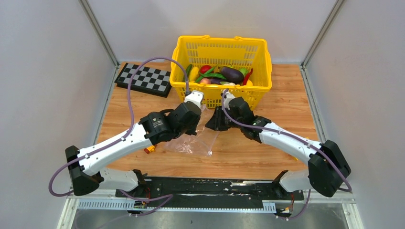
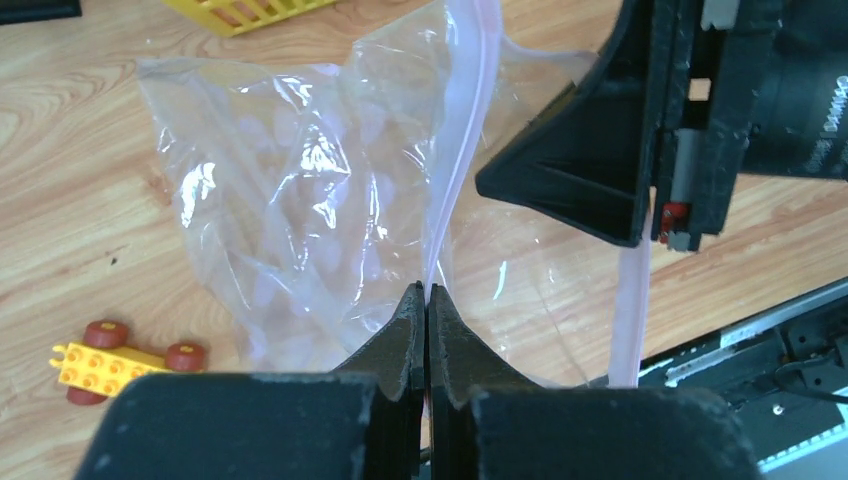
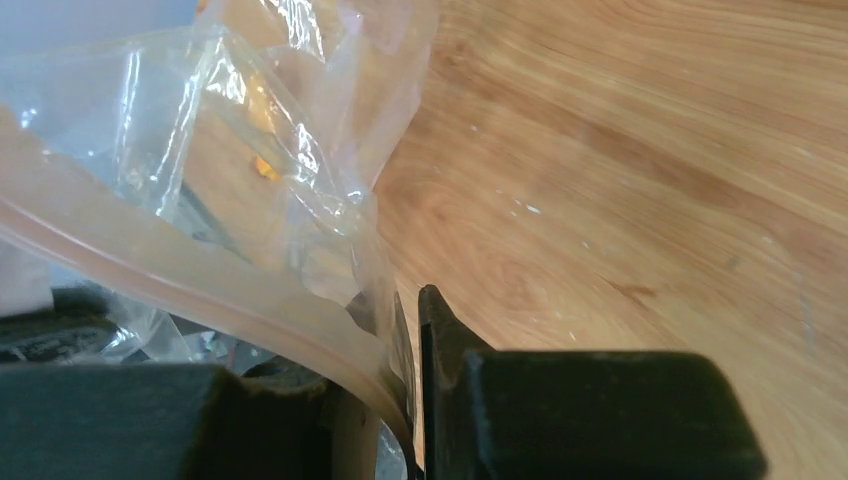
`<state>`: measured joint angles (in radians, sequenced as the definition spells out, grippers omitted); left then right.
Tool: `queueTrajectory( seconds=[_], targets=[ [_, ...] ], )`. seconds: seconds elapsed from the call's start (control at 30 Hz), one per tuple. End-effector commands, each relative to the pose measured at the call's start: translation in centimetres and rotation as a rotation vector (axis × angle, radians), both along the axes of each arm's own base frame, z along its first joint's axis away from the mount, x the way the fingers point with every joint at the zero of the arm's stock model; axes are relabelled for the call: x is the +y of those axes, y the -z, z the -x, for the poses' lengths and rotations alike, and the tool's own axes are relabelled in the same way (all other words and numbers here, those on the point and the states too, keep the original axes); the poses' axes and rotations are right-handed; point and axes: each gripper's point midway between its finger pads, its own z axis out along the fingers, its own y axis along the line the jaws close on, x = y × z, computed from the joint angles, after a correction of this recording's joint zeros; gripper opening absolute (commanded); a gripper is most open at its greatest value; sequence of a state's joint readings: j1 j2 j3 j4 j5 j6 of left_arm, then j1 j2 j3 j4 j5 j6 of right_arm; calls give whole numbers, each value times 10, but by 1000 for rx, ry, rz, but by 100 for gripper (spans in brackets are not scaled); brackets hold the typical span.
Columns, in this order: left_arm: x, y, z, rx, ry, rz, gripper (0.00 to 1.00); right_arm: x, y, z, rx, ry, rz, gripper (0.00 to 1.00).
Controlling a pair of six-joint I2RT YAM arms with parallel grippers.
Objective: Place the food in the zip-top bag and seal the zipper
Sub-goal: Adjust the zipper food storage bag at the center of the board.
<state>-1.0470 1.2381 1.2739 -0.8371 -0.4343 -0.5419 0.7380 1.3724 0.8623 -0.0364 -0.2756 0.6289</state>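
The zip-top bag (image 1: 193, 143) hangs crumpled and clear above the wood between the two arms, with no food showing inside. My left gripper (image 2: 427, 290) is shut on its pink zipper (image 2: 465, 130), which rises from the jaws as a thin strip. My right gripper (image 3: 415, 300) is opening around the same edge a little way along, the zipper (image 3: 200, 270) curving into a narrow slit between its jaws. From above, the left gripper (image 1: 201, 123) and right gripper (image 1: 213, 125) nearly meet over the bag's top. The food (image 1: 224, 74) sits in the yellow basket.
The yellow basket (image 1: 222, 40) stands just behind both grippers. A chessboard (image 1: 143, 78) lies at the back left. An orange toy block with dark wheels (image 1: 150, 149) rests left of the bag, beside the left arm. Grey walls enclose the table's sides.
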Motion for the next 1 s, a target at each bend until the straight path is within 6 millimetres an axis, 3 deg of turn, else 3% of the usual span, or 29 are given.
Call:
queueTrajectory(
  seconds=[0.0,0.07,0.17,0.3,0.47,0.57,0.67,0.77,0.9,0.97],
  targets=[
    [-23,-36,-17,-110,-16,158,0,-33,-13,-3,-99,77,114,19],
    [-28,-38,-20,-119,-4,165,0,-41,-20,-3,-131,99,120,23],
    [-33,-36,-22,-123,5,164,0,-37,-35,5,-173,35,87,37],
    [-34,-27,-25,-121,-3,141,0,-27,-60,30,-182,-100,11,52],
    [-27,-19,-29,-136,-36,116,0,-42,-104,49,-313,-122,-70,59],
    [-22,-16,-28,-135,-40,98,0,-56,-131,45,-448,-60,-99,61],
    [-18,-13,-27,-137,-45,91,0,-84,-152,12,-550,141,2,62],
    [-15,-10,-24,-129,-45,94,0,-134,-174,-43,-611,425,222,64],
    [-15,-6,-19,-113,-30,110,0,-170,-204,-103,-637,522,355,72],
    [-14,-6,-17,-111,-27,112,0,-177,-199,-135,-603,477,367,73]
  ],
)
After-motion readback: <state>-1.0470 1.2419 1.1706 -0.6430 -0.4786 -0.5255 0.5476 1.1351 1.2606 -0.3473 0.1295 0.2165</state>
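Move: The food basket's middle is about 20 cm ahead of the right hand, 4 cm to its right and 9 cm below; the eggplant in it lies some 23 cm ahead and 10 cm right. The bag's body hangs about 8 cm left of the right hand, 4 cm back and slightly lower. From the left hand, the bag's middle is roughly 12 cm below and 3 cm left, the basket 24 cm ahead and 10 cm right. Spread the right fingers from their nearly shut grip to let go of the bag's right zipper lip, easing right, then up and back; then sweep up and right, finally forward, ending about 19 cm higher towards the basket, the fingers swung round to point more forward. Keep the left gripper shut on its lip, shifting about 3 cm right and forward and then partly back. ##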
